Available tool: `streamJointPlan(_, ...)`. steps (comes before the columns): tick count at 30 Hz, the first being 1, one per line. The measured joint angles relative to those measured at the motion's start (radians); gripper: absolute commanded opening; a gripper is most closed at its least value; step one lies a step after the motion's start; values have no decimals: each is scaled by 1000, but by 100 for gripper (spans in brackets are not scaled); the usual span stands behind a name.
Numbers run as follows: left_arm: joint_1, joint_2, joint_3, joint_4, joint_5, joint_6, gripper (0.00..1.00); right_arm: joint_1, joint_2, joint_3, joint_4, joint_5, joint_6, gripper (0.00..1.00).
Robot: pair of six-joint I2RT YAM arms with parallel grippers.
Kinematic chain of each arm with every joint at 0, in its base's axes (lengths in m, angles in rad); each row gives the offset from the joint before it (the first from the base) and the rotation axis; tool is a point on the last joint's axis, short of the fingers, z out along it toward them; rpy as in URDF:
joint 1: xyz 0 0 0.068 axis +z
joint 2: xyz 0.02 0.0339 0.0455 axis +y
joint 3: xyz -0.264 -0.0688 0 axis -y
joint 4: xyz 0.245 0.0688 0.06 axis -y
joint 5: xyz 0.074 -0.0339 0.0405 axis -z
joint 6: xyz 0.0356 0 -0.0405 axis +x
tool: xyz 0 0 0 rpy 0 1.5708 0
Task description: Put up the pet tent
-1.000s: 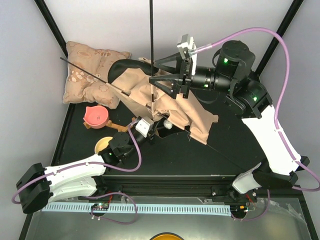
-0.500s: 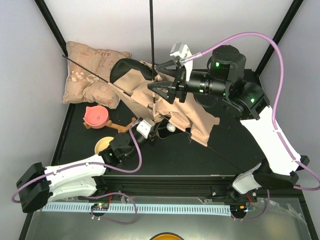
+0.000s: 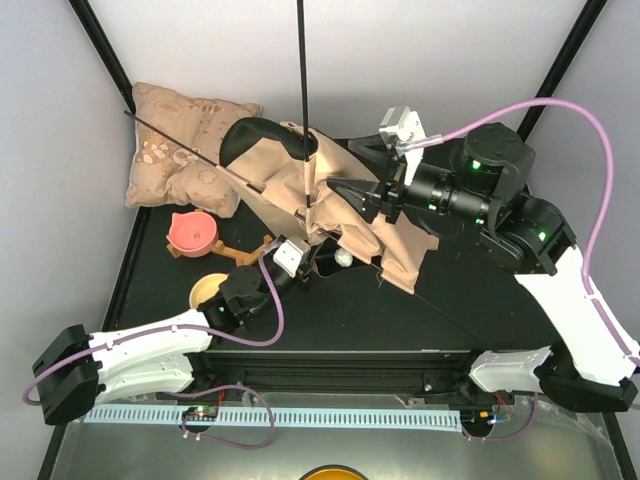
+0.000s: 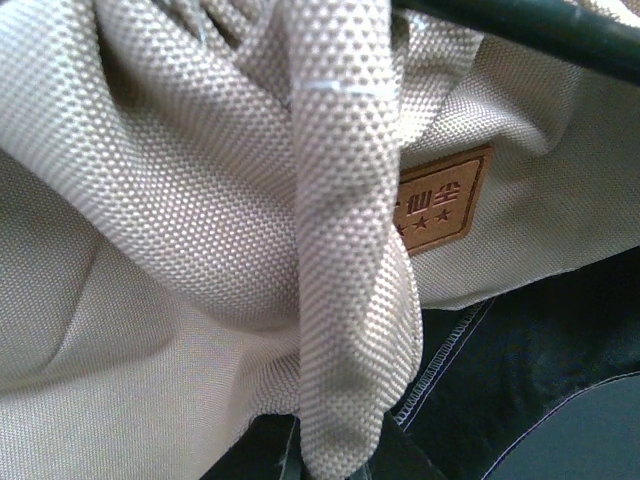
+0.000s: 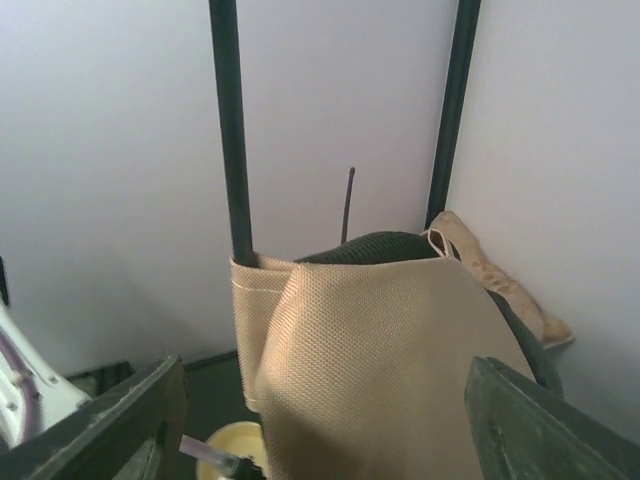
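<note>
The pet tent (image 3: 350,215) lies as a crumpled heap of tan canvas with black lining at mid table. One thin black pole (image 3: 303,90) rises upright out of a fabric sleeve, and another pole (image 3: 190,150) slants off to the left. My left gripper (image 3: 300,252) is shut on a fold of the tent canvas (image 4: 345,300), near the brown label patch (image 4: 440,200). My right gripper (image 3: 347,168) hangs open just right of the upright pole and holds nothing. In the right wrist view its fingers (image 5: 110,420) stand wide either side of the tan canvas (image 5: 380,360).
A puffy beige cushion (image 3: 190,145) lies at the back left. A pink bowl (image 3: 192,232) and a yellow bowl (image 3: 208,290) sit left of the tent. Black frame posts (image 3: 105,50) stand at the back corners.
My right gripper has drawn back to the right, away from the upright pole, and its jaws stand wider. The left gripper has stayed put on the canvas.
</note>
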Motion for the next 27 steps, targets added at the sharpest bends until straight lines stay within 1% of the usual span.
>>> streamJointPlan(3, -1, 0, 0, 0, 0, 3, 2, 0, 27, 3, -10, -18, -7, 65)
streamJointPlan(5, -1, 0, 0, 0, 0, 4, 2, 0, 53, 4, -23, -28, -11, 54)
streamJointPlan(6, -1, 0, 1, -1, 0, 4, 2, 0, 64, 5, -28, -31, -18, 41)
streamJointPlan(8, -2, 0, 5, -7, -2, 6, 2, 0, 93, 24, -48, -38, -17, 7)
streamJointPlan(9, -3, 0, 6, -10, -3, 6, 2, 0, 108, 43, -60, -40, -19, 2)
streamJointPlan(13, -6, 0, 12, -11, -11, 6, 2, 0, 137, 128, -77, -35, -1, 1)
streamJointPlan(16, -9, 0, 12, -10, -14, 6, 2, 0, 104, 128, -35, -18, 33, 1)
streamJointPlan(22, -16, 0, 12, -5, -13, 6, 2, 0, -58, -45, 167, 76, 147, 1)
streamJointPlan(24, -19, 0, 12, -2, -13, 6, 2, 0, -85, -78, 217, 98, 183, 1)
streamJointPlan(27, -19, 1, 12, 3, -14, 6, 2, 0, -83, -83, 256, 107, 220, 1)
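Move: The tent's upper fabric fold lies about 3 cm left of the right fingertips, 2 cm ahead and 3 cm below. The pole's sleeve mouth is some 8 cm left of that hand, level forward and 3 cm above; the fabric bunch held by the left gripper is 7 cm left, 2 cm ahead, 25 cm below. From the left hand, the fold lies roughly 22 cm above, 4 cm right, level forward. Right hand dips left onto the fold, pinches it, then lifts about 8 cm and moves right, tilting. ##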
